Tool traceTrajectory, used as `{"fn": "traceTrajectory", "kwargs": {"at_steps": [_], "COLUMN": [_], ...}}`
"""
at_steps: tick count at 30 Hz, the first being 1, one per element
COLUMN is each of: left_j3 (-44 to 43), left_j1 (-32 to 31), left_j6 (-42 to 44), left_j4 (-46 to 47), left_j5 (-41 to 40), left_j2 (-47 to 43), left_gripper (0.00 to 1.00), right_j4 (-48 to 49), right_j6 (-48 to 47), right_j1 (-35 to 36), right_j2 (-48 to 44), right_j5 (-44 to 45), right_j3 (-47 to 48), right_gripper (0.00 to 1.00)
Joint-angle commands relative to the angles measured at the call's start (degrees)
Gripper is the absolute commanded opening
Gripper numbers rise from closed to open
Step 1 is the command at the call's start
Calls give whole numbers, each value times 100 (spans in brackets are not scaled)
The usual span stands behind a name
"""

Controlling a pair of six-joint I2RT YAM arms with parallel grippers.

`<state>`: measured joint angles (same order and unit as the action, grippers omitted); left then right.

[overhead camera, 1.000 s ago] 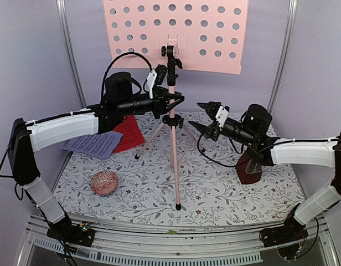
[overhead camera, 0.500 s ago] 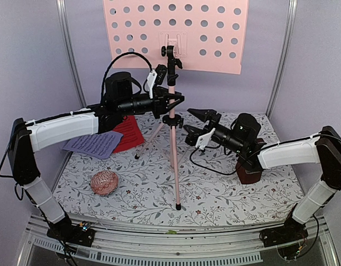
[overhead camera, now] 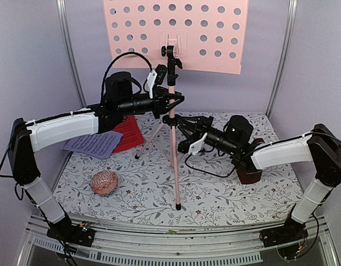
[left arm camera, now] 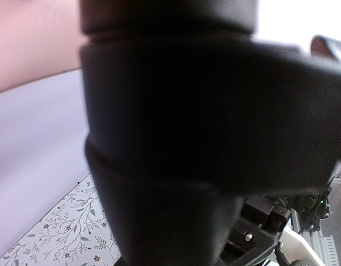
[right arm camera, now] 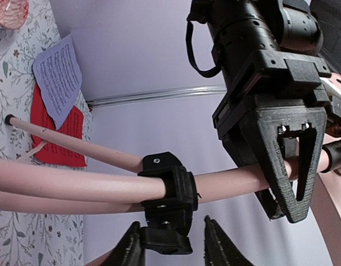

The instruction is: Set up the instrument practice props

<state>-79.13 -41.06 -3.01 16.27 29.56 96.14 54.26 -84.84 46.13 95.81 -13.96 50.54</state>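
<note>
The pink music stand [overhead camera: 172, 149] stands on its tripod mid-table, with its perforated desk [overhead camera: 176, 33] up high. My left gripper [overhead camera: 176, 101] is shut on the pole just above the black collar [overhead camera: 171, 120]; in the right wrist view its fingers [right arm camera: 287, 166] pinch the pink pole. My right gripper [right arm camera: 173, 246] is open, its jaws either side of the collar's knob [right arm camera: 165, 239], with a gap on one side. Lavender [overhead camera: 93, 144] and red [overhead camera: 129, 133] sheet-music pages lie at the back left. The dark red-brown metronome [overhead camera: 251, 173] is partly hidden behind my right arm.
A pink patterned round object [overhead camera: 104, 183] lies on the floral mat [overhead camera: 215, 194] at the front left. The tripod legs [overhead camera: 151, 141] spread across the middle. A dark blur fills the left wrist view, leaving some mat [left arm camera: 54, 233], wall, pink desk and part of my right arm in view.
My right arm has swung left to the stand's pole, and its jaws have narrowed around the collar knob. The left arm and the stand have not moved.
</note>
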Motion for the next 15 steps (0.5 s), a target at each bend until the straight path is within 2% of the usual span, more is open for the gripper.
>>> {"fn": "traceTrajectory", "kwargs": {"at_steps": [1, 2, 3, 5, 8, 10, 15], "left_j3": [-50, -50, -50, -50, -50, -42, -19], "left_j1": [11, 14, 11, 10, 17, 12, 10], "left_j6": [-37, -29, -25, -16, 6, 10, 27], "left_j4": [-457, -458, -460, -458, -451, -450, -417], "left_j5": [286, 301, 311, 330, 345, 361, 366], "left_j2": [45, 41, 45, 44, 45, 42, 54], "left_gripper": [0, 0, 0, 0, 0, 0, 0], "right_j4": [9, -3, -17, -94, -234, -372, -1309], "right_j6": [-5, 21, 40, 112, 327, 563, 2095], "right_j1": [37, 37, 39, 43, 38, 41, 39], "right_j2": [121, 118, 107, 73, -8, -98, -413], "right_j5": [119, 147, 167, 184, 209, 173, -110], "right_j3": [232, 229, 224, 215, 224, 248, 589], "right_gripper": [23, 14, 10, 9, 1, 0, 0]}}
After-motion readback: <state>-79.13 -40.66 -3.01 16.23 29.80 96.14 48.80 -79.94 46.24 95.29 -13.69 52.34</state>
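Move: Right between the right hand's still partly open fingers stands the black knob of the stand's collar, about 1 cm ahead of the hand and 1 cm to its left, level with it. The collar itself lies about 2 cm ahead and 4 cm left of that hand, with the pink pole inside the left gripper roughly 9 cm above the collar. From the left hand the knob is some 9 cm below, 3 cm right and 1 cm back. Closing its fingers on the collar's black knob, the right hand settles about half a centimetre down and pinches the knob from both sides. It then stays in place, and only at the very end starts to roll, some 5 degrees, with the knob still between the fingertips. The left gripper keeps its hold on the pole above. ##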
